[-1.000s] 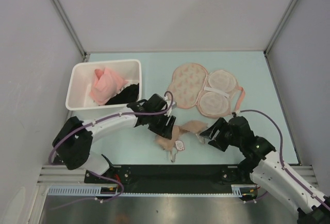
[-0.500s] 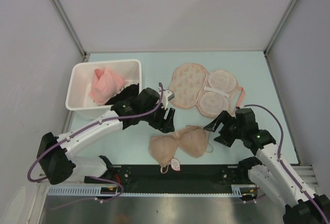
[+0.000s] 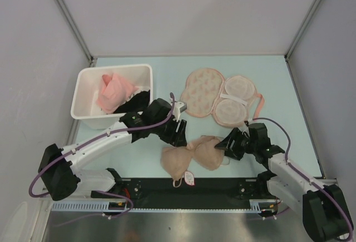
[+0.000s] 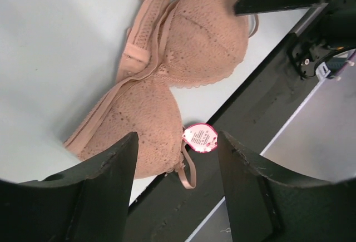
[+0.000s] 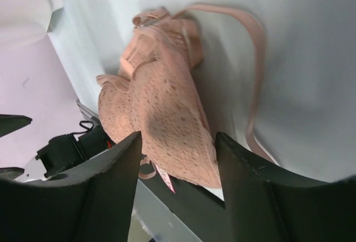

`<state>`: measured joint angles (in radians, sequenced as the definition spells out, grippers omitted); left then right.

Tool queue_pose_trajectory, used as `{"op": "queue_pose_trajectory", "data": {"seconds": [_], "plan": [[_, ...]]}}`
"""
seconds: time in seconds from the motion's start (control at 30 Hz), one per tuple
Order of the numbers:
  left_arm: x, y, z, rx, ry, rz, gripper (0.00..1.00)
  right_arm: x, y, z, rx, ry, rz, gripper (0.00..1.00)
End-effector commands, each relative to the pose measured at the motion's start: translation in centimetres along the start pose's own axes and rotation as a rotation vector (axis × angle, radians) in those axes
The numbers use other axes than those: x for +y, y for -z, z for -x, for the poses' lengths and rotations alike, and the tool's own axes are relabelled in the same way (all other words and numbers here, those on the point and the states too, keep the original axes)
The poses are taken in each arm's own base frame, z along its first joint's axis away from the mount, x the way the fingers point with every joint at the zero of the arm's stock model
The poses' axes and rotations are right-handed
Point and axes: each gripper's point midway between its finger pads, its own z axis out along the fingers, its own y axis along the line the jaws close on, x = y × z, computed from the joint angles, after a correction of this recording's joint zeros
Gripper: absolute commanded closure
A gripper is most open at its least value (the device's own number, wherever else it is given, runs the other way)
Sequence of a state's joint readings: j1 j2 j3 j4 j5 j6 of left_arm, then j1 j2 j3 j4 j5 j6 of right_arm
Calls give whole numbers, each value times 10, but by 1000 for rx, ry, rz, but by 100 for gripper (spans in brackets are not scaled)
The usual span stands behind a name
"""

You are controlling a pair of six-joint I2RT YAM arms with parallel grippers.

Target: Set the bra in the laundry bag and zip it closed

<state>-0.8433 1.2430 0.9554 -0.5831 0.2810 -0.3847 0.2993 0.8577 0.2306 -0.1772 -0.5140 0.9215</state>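
Observation:
The beige bra (image 3: 193, 154) lies spread with its cups up near the table's front edge, and its pale tag (image 3: 191, 179) rests on the black strip. My left gripper (image 3: 178, 129) hovers open just behind its left cup. My right gripper (image 3: 223, 144) is open at its right cup. In the left wrist view the bra (image 4: 183, 58) and tag (image 4: 200, 138) lie beyond my open gripper (image 4: 177, 136), with nothing held. In the right wrist view a cup of the bra (image 5: 161, 114) sits past my open gripper (image 5: 178, 134). The laundry bag (image 3: 219, 98) lies open and flat behind them.
A white bin (image 3: 89, 73) at the back left holds a pink cloth (image 3: 114, 92) and a black garment (image 3: 137, 102). A black strip (image 3: 222, 186) runs along the table's front edge. Grey walls close in the left, right and back.
A second ago the bra was bunched between both grippers. Now it lies spread out and let go; the left gripper has risen, and the right gripper sits at its right cup.

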Motion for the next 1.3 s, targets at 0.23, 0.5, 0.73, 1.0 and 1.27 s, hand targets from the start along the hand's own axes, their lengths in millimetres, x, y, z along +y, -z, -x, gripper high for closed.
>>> {"op": "queue_pose_trajectory", "data": {"seconds": [0.23, 0.5, 0.73, 1.0, 1.27], "plan": [[-31, 15, 15, -77, -9, -84, 37, 65, 3, 10, 48, 73, 208, 95], [-33, 47, 61, -286, -7, -9, 35, 153, 101, 25, -67, -28, 314, 100], [-28, 63, 119, -537, -23, 66, 34, 196, 165, 69, -337, -133, 195, 100], [-7, 0, 180, -605, -25, 173, 52, 202, 212, 121, -632, -219, 22, 100], [34, -86, 231, -500, 39, 282, 72, 182, 228, 147, -787, -174, -129, 100]]}}
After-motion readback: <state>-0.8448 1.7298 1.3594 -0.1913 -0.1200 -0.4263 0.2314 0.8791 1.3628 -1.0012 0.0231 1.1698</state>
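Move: The right hand has its open fingers at the outer edge of the bra's right cup, whose middle lies about 8 cm to its left, 3 cm back and 1 cm lower. The bra's left cup is some 23 cm left and 8 cm back, and the open laundry bag's middle roughly 27 cm ahead, 1 cm left. From the left hand the bag's middle lies about 27 cm ahead, 21 cm right and 11 cm down; the right cup is 14 cm right, 3 cm back and 10 cm down. The right hand eases a couple of centimetres left, shuts its fingers on the edge of the bra's right cup and lifts it some 30 cm, then carries it forward about 7 cm and 10 cm back to the right, turning some 35 degrees clockwise. Meanwhile the empty left hand rises over the table, swings about 18 cm forward and 10 cm right towards the laundry bag while turning counter-clockwise, then sinks about 6 cm towards the bag's near edge with its fingers half closing on nothing. ##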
